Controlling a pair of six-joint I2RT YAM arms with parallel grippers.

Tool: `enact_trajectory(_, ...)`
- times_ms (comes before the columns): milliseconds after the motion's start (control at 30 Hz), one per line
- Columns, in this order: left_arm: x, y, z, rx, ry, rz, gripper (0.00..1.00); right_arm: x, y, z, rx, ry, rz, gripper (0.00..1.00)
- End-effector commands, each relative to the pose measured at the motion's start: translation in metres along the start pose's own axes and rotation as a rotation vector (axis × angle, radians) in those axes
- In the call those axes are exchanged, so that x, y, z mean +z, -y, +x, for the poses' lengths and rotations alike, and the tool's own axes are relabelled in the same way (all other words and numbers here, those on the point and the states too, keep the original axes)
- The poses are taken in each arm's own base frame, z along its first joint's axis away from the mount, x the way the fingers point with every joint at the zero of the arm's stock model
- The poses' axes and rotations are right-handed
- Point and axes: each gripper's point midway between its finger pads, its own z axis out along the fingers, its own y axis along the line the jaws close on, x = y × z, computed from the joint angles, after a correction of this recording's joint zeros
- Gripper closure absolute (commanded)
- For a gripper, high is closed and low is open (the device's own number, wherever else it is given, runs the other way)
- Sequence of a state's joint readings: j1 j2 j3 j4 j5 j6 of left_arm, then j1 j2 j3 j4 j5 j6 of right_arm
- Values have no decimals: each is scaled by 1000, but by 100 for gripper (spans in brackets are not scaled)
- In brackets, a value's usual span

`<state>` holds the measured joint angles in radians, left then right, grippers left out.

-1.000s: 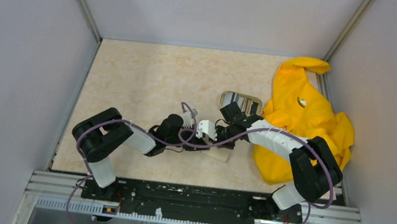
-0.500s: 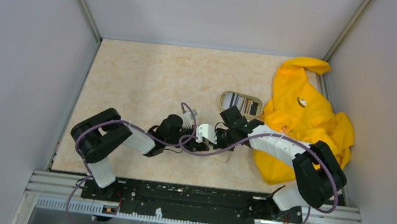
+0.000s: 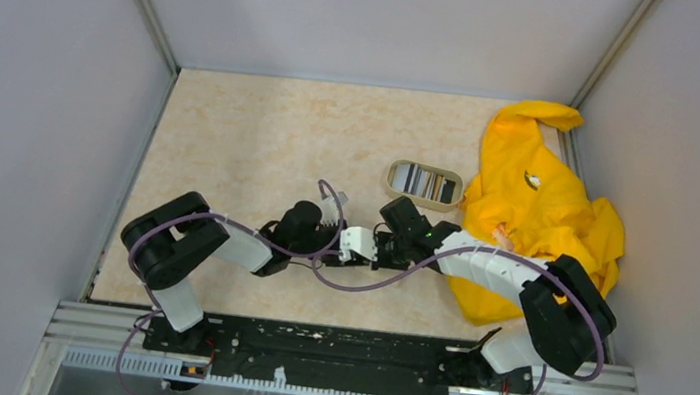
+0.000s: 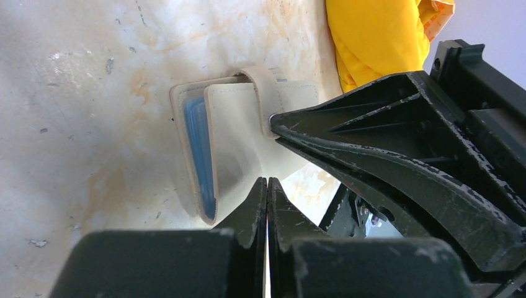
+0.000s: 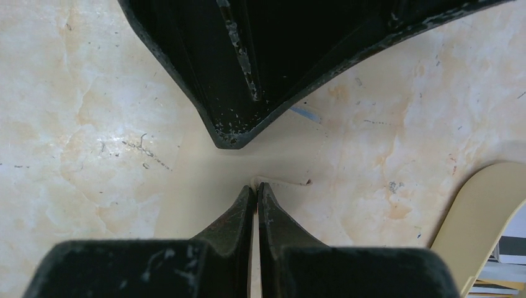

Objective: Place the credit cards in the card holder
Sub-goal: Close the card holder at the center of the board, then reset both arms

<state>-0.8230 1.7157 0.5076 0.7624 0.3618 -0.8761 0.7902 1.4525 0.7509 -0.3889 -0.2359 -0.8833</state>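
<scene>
The tan card holder point(image 4: 239, 146) lies partly open on the table, with its light blue inside showing along the left edge. My left gripper point(image 4: 267, 186) is shut, its tips against the holder's cover. My right gripper point(image 5: 256, 186) is shut on the holder's strap, and its fingers point(image 4: 372, 139) reach the strap in the left wrist view. From above, both grippers point(image 3: 352, 248) point(image 3: 382, 250) meet mid-table and hide the holder. The credit cards point(image 3: 426, 181) lie as a striped stack in the oval beige dish point(image 3: 395, 174).
A big yellow cloth point(image 3: 535, 220) covers the right side of the table, close to the right arm. The dish's rim point(image 5: 484, 211) shows at the right edge of the right wrist view. Grey walls enclose the table on three sides.
My right gripper has barely moved and is still up against the left gripper. The card holder, visible below the grippers before, is now hidden under them.
</scene>
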Motion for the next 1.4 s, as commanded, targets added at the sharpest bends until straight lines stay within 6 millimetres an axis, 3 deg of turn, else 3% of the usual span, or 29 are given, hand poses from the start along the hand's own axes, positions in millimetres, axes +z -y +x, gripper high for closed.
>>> enact_trajectory(0, -5, 16, -3, 8, 6, 53, 99, 6, -116, 67, 175, -224, -356, 100)
enact_trajectory(133, -7, 19, -4, 12, 15, 66, 99, 9, -94, 59, 268, -180, -244, 100)
enact_trajectory(167, -8, 20, -4, 15, 18, 73, 99, 8, -82, 53, 296, -157, -208, 95)
enact_trajectory(233, -10, 24, -7, 30, 28, 84, 99, -1, -55, 35, 330, -62, -176, 70)
enact_trajectory(367, -17, 38, -17, 103, 57, 111, 94, -38, 0, -16, 303, 194, -127, 39)
enact_trajectory(467, -29, 50, -29, 198, 97, 109, 86, -72, 38, -44, 255, 316, -37, 26)
enact_trajectory(533, -40, 56, -41, 264, 140, 81, 78, -92, 58, -53, 248, 364, 23, 17)
enact_trajectory(667, -74, 67, -71, 383, 266, -15, 59, -131, 94, -50, 297, 375, 189, 4)
enact_trajectory(767, -107, 81, -98, 458, 399, -73, 33, -178, 130, -44, 473, 422, 364, 1)
enact_trajectory(867, -142, 109, -117, 526, 507, -47, 3, -233, 158, -38, 621, 517, 499, 2)
enact_trajectory(967, -168, 138, -131, 567, 549, -25, 1, -277, 172, -42, 670, 564, 589, 2)
enact_trajectory(1133, -201, 181, -149, 613, 596, 7, 1, -324, 171, -70, 696, 648, 613, 2)
enact_trajectory(1267, -213, 190, -149, 627, 585, 9, 1, -357, 183, -71, 901, 734, 733, 2)
enact_trajectory(1367, -217, 194, -147, 625, 583, 20, 1, -373, 184, -73, 961, 770, 774, 2)
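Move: The card holder lies flat under both hands. The right hand's shut fingertips are on its strap's snap, so its middle is about 1 cm below and 1 cm nearer the base. From the left hand the middle is some 4 cm to the right, level fore and aft, about 3 cm down. The card tray stands about 18 cm ahead of the right hand and 6 cm right; the yellow cloth's middle is roughly 13 cm ahead and 28 cm right. The right fingertips, still on the snap at first, come free as that hand opens wide and climbs about 35 cm, also going forward and right towards the cloth while its fingers swing up from steeply down to nearly level. The left hand lifts away as well, slowly then fast, over 30 cm up and about 10 cm left, opening wide and swinging its fingers from rightward round to forward-right. ##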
